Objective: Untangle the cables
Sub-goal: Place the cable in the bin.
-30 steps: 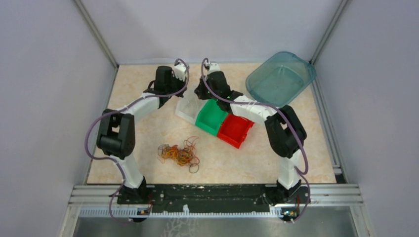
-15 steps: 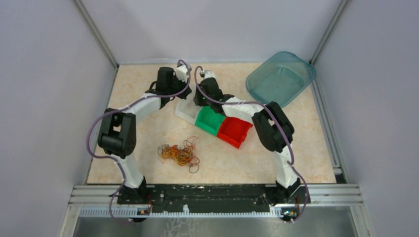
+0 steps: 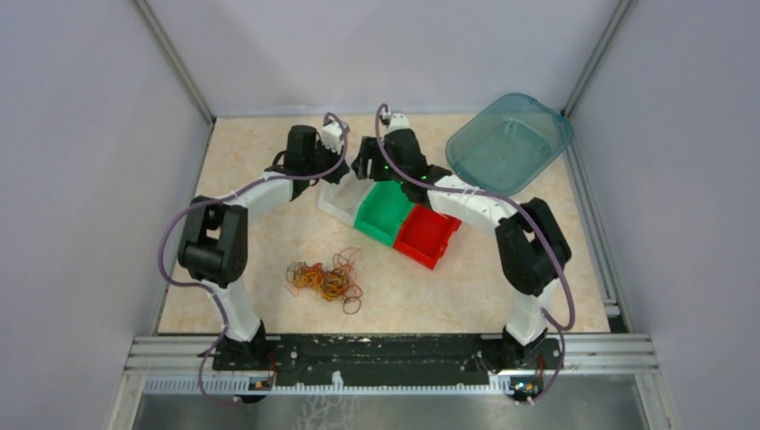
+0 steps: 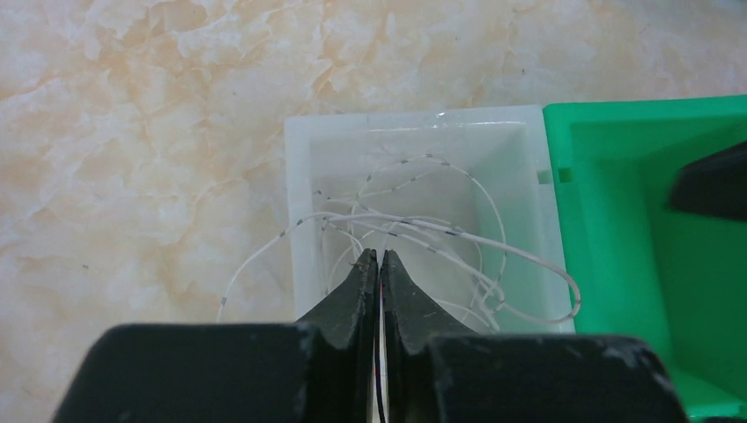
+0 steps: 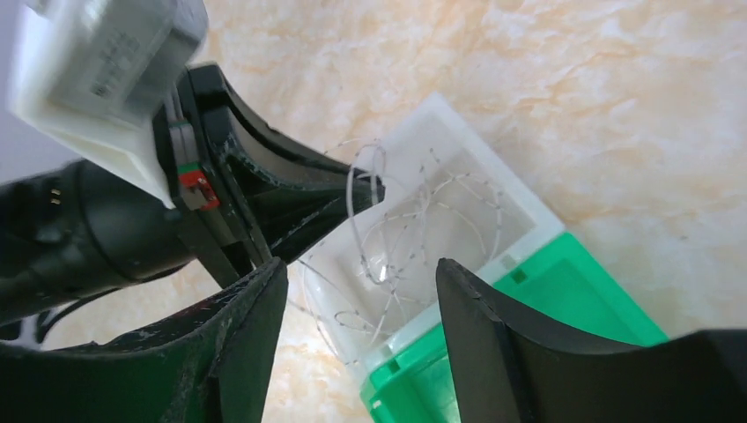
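Observation:
The cables [image 3: 327,282] lie as a small orange, red and brown tangle of loops on the table in front of the arms, with no gripper near them. More thin white cables [image 4: 423,229] with grey marks sit coiled in a white bin [image 4: 299,159]. My left gripper [image 4: 379,257] hangs over that bin's back left part, jaws pressed together on a thin strand. In the right wrist view a white loop [image 5: 359,181] hangs from the left fingertips. My right gripper [image 5: 361,264] is open above the seam between the white bin [image 5: 520,207] and green bin [image 5: 564,291], holding nothing.
White bin [image 3: 339,199], green bin [image 3: 385,215] and red bin [image 3: 427,236] stand in a diagonal row at mid-table. A teal tub [image 3: 509,141] sits tilted at the back right. Both grippers [image 3: 336,175] [image 3: 367,168] are close together above the white bin.
My right gripper has opened from shut. The right arm has shifted a little over the bins. The left arm has stayed over the white bin.

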`<state>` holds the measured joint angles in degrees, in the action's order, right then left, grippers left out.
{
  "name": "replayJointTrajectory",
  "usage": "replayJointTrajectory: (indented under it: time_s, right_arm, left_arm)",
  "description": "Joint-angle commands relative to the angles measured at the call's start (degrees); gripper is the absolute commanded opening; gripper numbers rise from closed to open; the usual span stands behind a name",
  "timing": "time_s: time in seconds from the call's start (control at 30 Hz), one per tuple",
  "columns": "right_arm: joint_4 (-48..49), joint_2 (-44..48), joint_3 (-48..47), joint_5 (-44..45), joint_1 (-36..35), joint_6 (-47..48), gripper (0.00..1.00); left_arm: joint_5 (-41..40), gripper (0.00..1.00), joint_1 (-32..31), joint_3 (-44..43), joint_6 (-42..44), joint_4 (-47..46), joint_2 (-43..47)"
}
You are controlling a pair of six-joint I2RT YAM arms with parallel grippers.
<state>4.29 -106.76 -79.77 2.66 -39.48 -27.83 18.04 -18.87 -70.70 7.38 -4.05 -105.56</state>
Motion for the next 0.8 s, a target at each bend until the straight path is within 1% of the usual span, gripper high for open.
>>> replayJointTrajectory:
  time_s: [0.0,0.07,0.2,0.27,0.37,0.4,0.43,0.6,0.7,0.77]
  right_arm:
    - [3.01,7.52,2.88,-1.86,3.09,-1.57,0.64]
    - [2.84,7.07,2.04,-2.62,3.87,-1.72,0.65]
    - [0.54,2.86,-3.47,-5.2,4.49,-1.76,0.65]
    - [0.0,0.63,-5.89,-6.47,4.59,-1.96,0.65]
    - [0.7,-2.28,-7.77,-8.78,5.0,-3.44,0.63]
    - [1.97,-3.21,-7.84,-10.29,5.17,-4.57,0.6]
    - [3.23,-3.7,-7.55,-11.5,5.28,-5.2,0.55]
    - [8.03,-6.29,-7.14,-17.37,5.65,-9.51,0.42]
    - [9.04,-6.45,-6.23,-18.2,5.9,-10.76,0.4]
    - [9.65,-5.83,-4.84,-17.9,5.91,-10.79,0.42]
  left_arm:
    - [0.28,0.12,-0.2,1.74,0.96,-1.73,0.78]
    - [0.12,0.17,-0.2,2.32,1.06,-2.17,1.49]
    - [0.41,0.27,-0.19,3.13,1.47,-2.43,2.3]
    - [1.08,0.35,-0.2,3.36,1.33,-2.12,2.87]
    - [2.09,0.6,-0.2,3.15,0.52,-1.66,3.97]
    - [2.11,0.64,-0.15,2.86,0.44,-1.35,4.37]
    - [2.14,0.65,-0.12,2.46,0.45,-0.87,4.73]
    - [2.93,0.68,0.81,0.52,0.86,2.2,6.57]
    - [2.92,0.68,1.56,-0.14,1.37,3.85,7.72]
    - [3.07,0.69,2.15,-0.45,1.52,4.43,8.41]
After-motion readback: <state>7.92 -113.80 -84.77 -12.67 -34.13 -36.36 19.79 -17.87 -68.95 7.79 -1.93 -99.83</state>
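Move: Under the left fingers, which hold the white cable, the white bin's middle lies about 3 cm ahead, 2 cm right and 9 cm down; the green bin is some 2 cm back, 10 cm right and 9 cm down. From the open right hand the cable's raised loop is about 4 cm ahead, 3 cm left and 7 cm lower; the white bin's middle is 7 cm ahead, 3 cm left and 15 cm down, the green bin 1 cm ahead, 7 cm right. Dipping about 1.5 cm towards the white bin and easing back slightly, the left hand opens wide to let go of the cable, then rises some 4 cm. The open right hand swings up and to its right, then forward, and finally comes back left and down about 4 cm to the raised loop, rolling left side up and partly closing without shutting. ##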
